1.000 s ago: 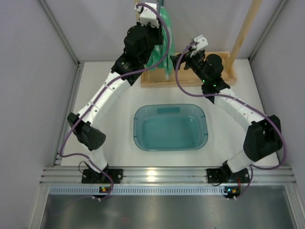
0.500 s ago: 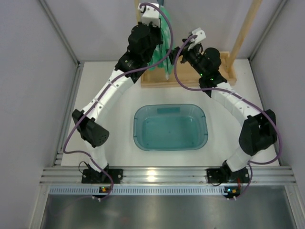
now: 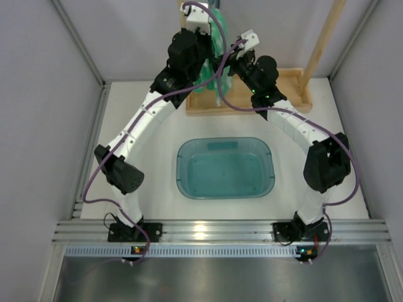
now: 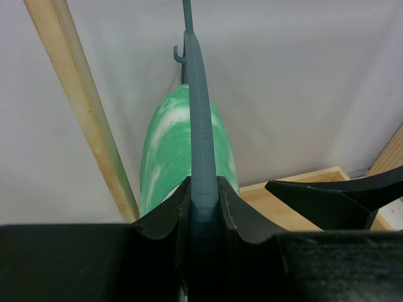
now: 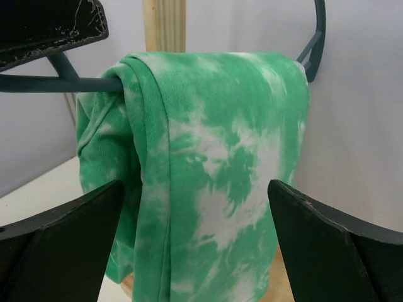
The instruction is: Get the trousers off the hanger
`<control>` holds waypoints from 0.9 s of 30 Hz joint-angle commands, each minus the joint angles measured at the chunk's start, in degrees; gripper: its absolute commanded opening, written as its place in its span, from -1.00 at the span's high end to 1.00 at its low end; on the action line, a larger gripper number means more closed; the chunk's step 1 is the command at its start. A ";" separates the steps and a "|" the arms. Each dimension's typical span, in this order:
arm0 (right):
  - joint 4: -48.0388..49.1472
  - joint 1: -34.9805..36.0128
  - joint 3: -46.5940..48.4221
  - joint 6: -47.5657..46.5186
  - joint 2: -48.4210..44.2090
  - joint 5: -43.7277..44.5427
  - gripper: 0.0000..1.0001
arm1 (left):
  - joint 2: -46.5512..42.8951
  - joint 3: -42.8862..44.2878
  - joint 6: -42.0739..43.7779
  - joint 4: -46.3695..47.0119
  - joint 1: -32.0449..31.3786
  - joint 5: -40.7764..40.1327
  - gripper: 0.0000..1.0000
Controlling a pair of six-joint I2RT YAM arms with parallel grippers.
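The green, white-blotched trousers (image 5: 208,163) hang folded over the bar of the thin grey-blue hanger (image 4: 201,126) at the back of the cell, above the wooden frame. From one end, my left gripper (image 4: 203,185) is shut on the hanger's arm, which runs straight out between its fingers. My right gripper (image 5: 195,189) stands wide open in front of the hanging trousers, one finger on each side and neither touching the cloth. In the top view the trousers (image 3: 218,44) show only partly between the two wrists.
A translucent teal tub (image 3: 225,168) stands in the middle of the table, nearer than the frame. The light wooden frame has a base tray (image 3: 283,100) and upright posts (image 3: 324,41), one close beside the trousers (image 4: 82,113). White walls close in the back and sides.
The right arm has swung left and forward until its open gripper faces the trousers. The left gripper closed onto the hanger early in this second and has since held still.
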 commanded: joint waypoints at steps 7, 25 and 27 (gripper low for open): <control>3.71 2.15 6.13 -1.99 4.22 8.32 -0.99 | 0.49 2.27 -2.53 1.77 0.28 0.75 1.00; 13.11 2.42 4.55 -2.71 6.08 20.19 1.00 | 0.32 2.27 -2.45 0.98 0.89 -1.62 1.00; 13.56 1.11 3.76 0.88 5.37 20.98 1.00 | 0.40 2.35 -1.92 0.90 0.98 -3.54 1.00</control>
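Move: From the right hand, its fingers wide open, the middle of the hanging trousers lies about 9 cm ahead, 2 cm left and 4 cm below. The near end of the hanger bar is some 2 cm ahead, 3 cm left and 5 cm above; the rack's left post stands roughly 16 cm ahead and 13 cm left, level with the hand. From the left hand the trousers are about 10 cm ahead, 1 cm right and 13 cm lower. The right hand reaches forward about 4 cm and sinks about 1 cm, below the hanger bar, to bring its open fingers around the near edge of the draped trousers, the wrist turning clockwise along the way to some 15 degrees in all. Late in the reach the fingers close almost fully and pinch that edge, then the hand eases about 1 cm to the right, while the left hand stays put and keeps its grip on the hanger. ##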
